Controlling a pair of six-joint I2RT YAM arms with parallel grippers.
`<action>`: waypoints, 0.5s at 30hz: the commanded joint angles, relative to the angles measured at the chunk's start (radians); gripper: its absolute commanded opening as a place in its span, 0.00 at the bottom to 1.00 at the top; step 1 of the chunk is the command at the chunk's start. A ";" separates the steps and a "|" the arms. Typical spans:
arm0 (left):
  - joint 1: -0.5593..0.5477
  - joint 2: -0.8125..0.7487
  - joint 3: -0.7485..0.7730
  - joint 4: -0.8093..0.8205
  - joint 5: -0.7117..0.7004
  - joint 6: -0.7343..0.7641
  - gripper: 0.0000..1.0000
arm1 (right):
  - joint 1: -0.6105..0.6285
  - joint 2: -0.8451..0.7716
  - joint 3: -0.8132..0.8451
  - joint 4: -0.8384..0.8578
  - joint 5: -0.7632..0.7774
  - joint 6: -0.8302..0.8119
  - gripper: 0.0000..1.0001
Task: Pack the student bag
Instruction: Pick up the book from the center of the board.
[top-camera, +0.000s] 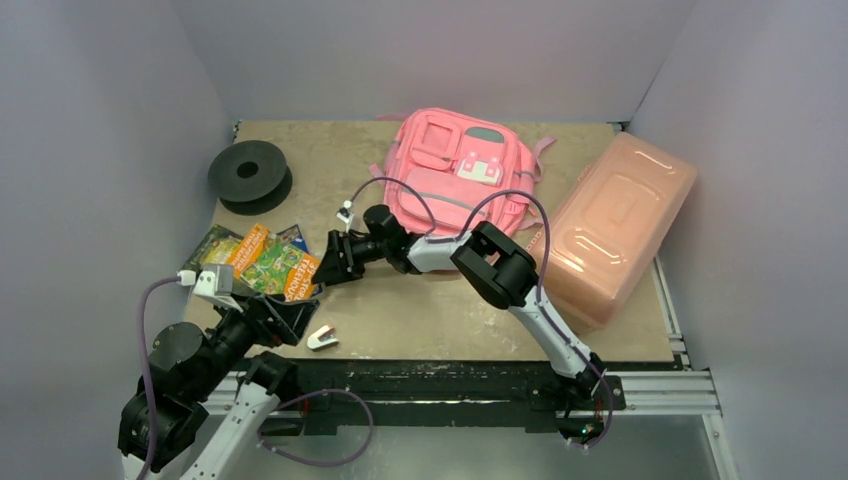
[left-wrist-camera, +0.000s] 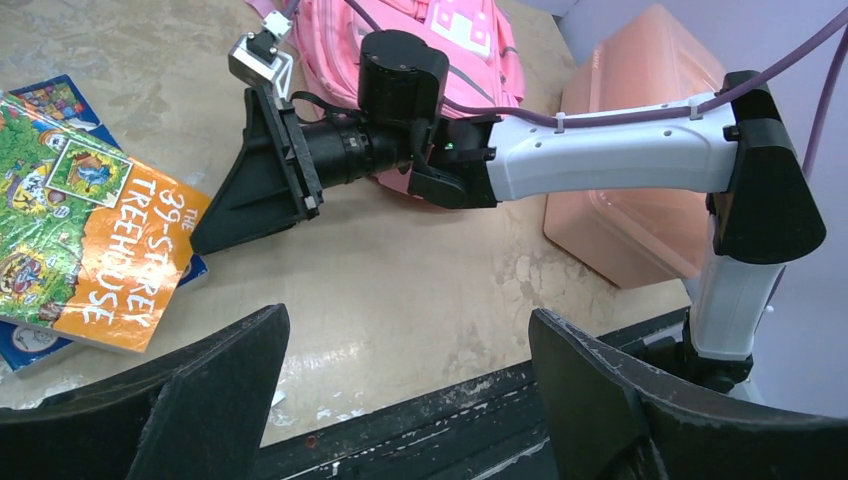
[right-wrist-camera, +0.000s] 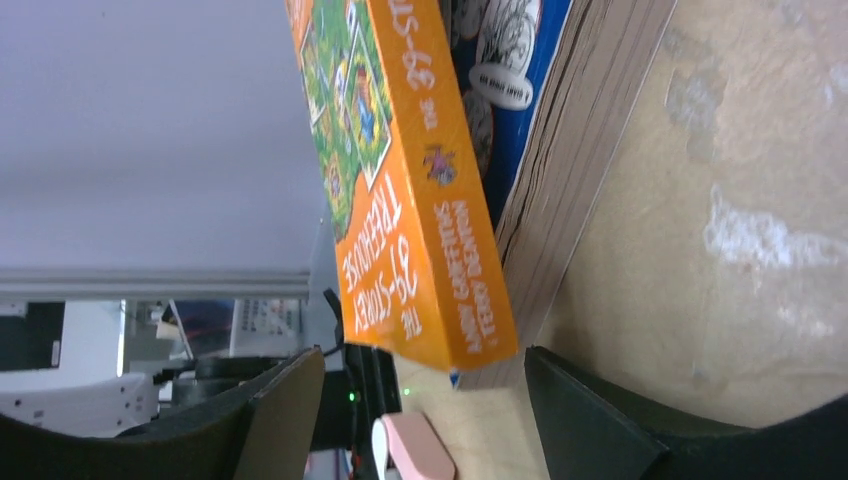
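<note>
The student bag (top-camera: 465, 170), a pink backpack with a white clasp patch, lies flat at the back centre of the table; it also shows in the left wrist view (left-wrist-camera: 330, 40). An orange book (top-camera: 275, 268) lies on a second, blue-covered book (right-wrist-camera: 510, 60) at the front left. My right gripper (top-camera: 322, 272) is open, low at the books' right edge, and the orange book's corner (right-wrist-camera: 410, 200) lies between its jaws (right-wrist-camera: 425, 360). My left gripper (top-camera: 290, 318) is open and empty (left-wrist-camera: 410, 390), just in front of the books above the table's near edge.
A rigid salmon-pink lidded box (top-camera: 620, 225) stands at the right. A black spool (top-camera: 250, 175) sits at the back left. A small pink-and-white item (top-camera: 322, 338) lies near the front edge, next to my left gripper. Grey walls enclose the table.
</note>
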 joint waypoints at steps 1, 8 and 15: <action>0.004 -0.004 0.007 0.010 0.019 -0.012 0.90 | 0.001 0.032 0.105 0.028 0.078 0.073 0.75; 0.004 -0.052 0.004 -0.052 0.003 -0.043 0.90 | -0.003 0.057 0.171 -0.008 0.115 0.068 0.65; 0.004 -0.063 -0.008 -0.066 0.012 -0.077 0.90 | -0.012 -0.019 0.071 0.103 0.058 0.128 0.38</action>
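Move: The treehouse book's middle is about 9 cm left of my right hand, 2 cm ahead and 1 cm lower; its nearest corner is just beyond my fingertips. The blue book beneath it is about 7 cm left, 3 cm ahead and 4 cm below. The stapler sits level left-right with this hand, some 12 cm back and 5 cm down. From my left hand, the treehouse book lies about 15 cm ahead, 7 cm left and 22 cm below. I slide my right hand nearly level, about 3 cm forward and 2 cm left, onto the spine-side corner of the treehouse book. One finger goes over its cover, the other in beneath it against the blue book, while I narrow the fingers from wide open to under half around its thickness. My left hand, empty and open, backs off a centimetre or so. ##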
